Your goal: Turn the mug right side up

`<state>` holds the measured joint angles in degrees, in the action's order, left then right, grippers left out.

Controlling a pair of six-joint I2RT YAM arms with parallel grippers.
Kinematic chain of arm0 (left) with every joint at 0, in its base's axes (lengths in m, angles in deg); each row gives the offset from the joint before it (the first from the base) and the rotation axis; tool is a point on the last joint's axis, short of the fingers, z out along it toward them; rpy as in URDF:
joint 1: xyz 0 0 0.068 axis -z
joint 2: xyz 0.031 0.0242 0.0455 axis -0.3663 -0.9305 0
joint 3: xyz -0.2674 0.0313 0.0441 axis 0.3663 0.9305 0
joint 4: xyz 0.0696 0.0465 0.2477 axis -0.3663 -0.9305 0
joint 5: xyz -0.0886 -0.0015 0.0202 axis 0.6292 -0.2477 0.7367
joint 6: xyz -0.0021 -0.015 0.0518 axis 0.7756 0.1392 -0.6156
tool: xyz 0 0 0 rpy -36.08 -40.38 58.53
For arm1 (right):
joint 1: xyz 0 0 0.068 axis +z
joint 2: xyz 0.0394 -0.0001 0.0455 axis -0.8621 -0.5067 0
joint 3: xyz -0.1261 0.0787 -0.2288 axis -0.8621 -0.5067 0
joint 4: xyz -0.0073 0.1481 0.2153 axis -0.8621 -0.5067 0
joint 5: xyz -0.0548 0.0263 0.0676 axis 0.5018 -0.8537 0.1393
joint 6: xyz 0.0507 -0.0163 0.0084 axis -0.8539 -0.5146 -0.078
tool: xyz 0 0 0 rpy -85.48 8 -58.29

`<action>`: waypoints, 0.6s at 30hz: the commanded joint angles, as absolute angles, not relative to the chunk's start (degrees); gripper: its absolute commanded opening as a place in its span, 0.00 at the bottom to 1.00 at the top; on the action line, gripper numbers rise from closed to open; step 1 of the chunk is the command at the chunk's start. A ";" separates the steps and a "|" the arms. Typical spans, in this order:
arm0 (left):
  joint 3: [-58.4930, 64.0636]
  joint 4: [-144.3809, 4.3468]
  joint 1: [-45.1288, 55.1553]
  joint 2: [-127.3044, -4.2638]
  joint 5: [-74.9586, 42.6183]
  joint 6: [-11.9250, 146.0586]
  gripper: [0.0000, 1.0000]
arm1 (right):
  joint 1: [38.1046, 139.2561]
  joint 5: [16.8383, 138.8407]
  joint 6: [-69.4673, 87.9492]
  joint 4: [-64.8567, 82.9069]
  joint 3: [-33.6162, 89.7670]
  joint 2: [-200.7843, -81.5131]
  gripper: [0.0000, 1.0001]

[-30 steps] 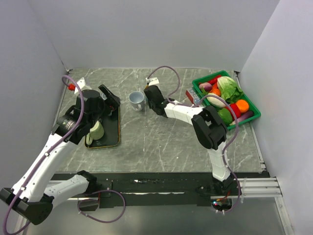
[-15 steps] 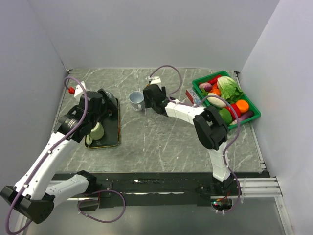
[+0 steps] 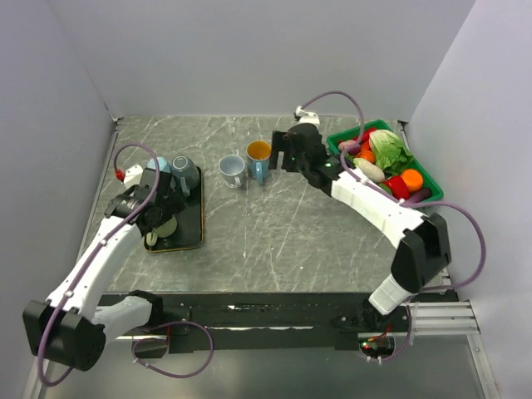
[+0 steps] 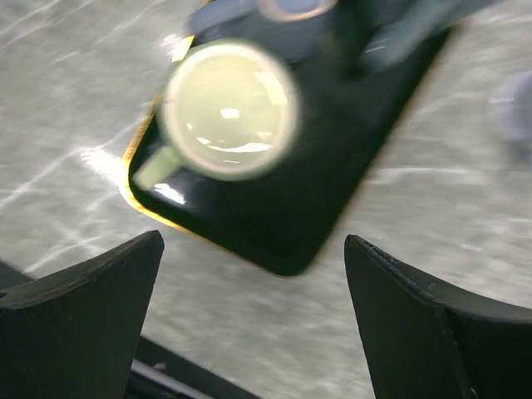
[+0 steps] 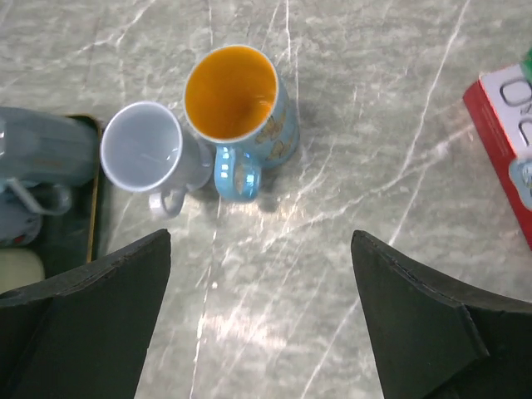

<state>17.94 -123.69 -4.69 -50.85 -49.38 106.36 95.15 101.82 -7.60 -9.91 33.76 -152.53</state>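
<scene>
A blue mug with an orange inside [image 3: 258, 156] [image 5: 234, 100] stands upright, mouth up, on the marble table, touching a white mug [image 3: 232, 170] [image 5: 143, 151] that is also upright. My right gripper [image 3: 287, 153] [image 5: 262, 249] hovers open just right of the blue mug, nothing between its fingers. A black tray [image 3: 187, 224] [image 4: 332, 199] on the left carries a dark grey mug [image 3: 184, 172] lying bottom up and a pale green mug [image 4: 229, 108] [image 3: 167, 226], blurred. My left gripper [image 3: 163, 202] [image 4: 253, 249] hangs open above the tray's near edge, empty.
A green basket [image 3: 430, 179] full of vegetables sits at the back right, with a red box [image 5: 509, 125] beside it. Grey walls close in the table on three sides. A black rail runs along the near edge.
My right gripper opened and let go of the blue mug, which now stands upright beside the white mug; the arm drew back to the right. My left arm pulled back toward the near left.
</scene>
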 commanded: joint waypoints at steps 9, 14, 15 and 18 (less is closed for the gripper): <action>23.36 -109.76 -15.77 -54.36 -41.84 86.78 0.96 | 90.06 92.69 -12.33 -18.15 28.03 -145.33 0.94; 27.93 -105.26 -18.49 -55.42 -36.48 85.54 0.96 | 89.17 91.90 -12.07 -18.42 27.85 -144.62 0.93; 28.37 -104.21 -18.85 -55.50 -35.78 85.37 0.96 | 88.82 91.81 -11.90 -18.50 27.94 -144.62 0.93; 30.12 -102.71 -19.90 -55.16 -32.79 85.90 0.96 | 88.56 91.63 -11.63 -19.03 28.20 -144.53 0.93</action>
<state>28.69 -107.82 -18.55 -55.57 -37.91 87.41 89.25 92.11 -11.56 -18.74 27.84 -147.62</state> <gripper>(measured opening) 0.964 0.936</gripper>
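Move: The upside-down green mug in the tray stands about 5 cm ahead of the open left gripper, 4 cm to its left, its middle some 11 cm below. The grey-blue mug is about 9 cm beyond the green one in line with it; the dark grey mug stands some 16 cm beyond the green mug and 6 cm to its right. From the right gripper the green mug lies roughly 38 cm left, 11 cm back and 17 cm below. Sink the left gripper about 6.5 cm towards the upturned green mug while shifting nearly 4 cm left, tipping the fingers slightly steeper and turning them a little clockwise; keep them wide open and don't touch yet. Meanwhile draw the empty right gripper down, right and back away from the two upright mugs, tipping its fingers down some 10 degrees. ##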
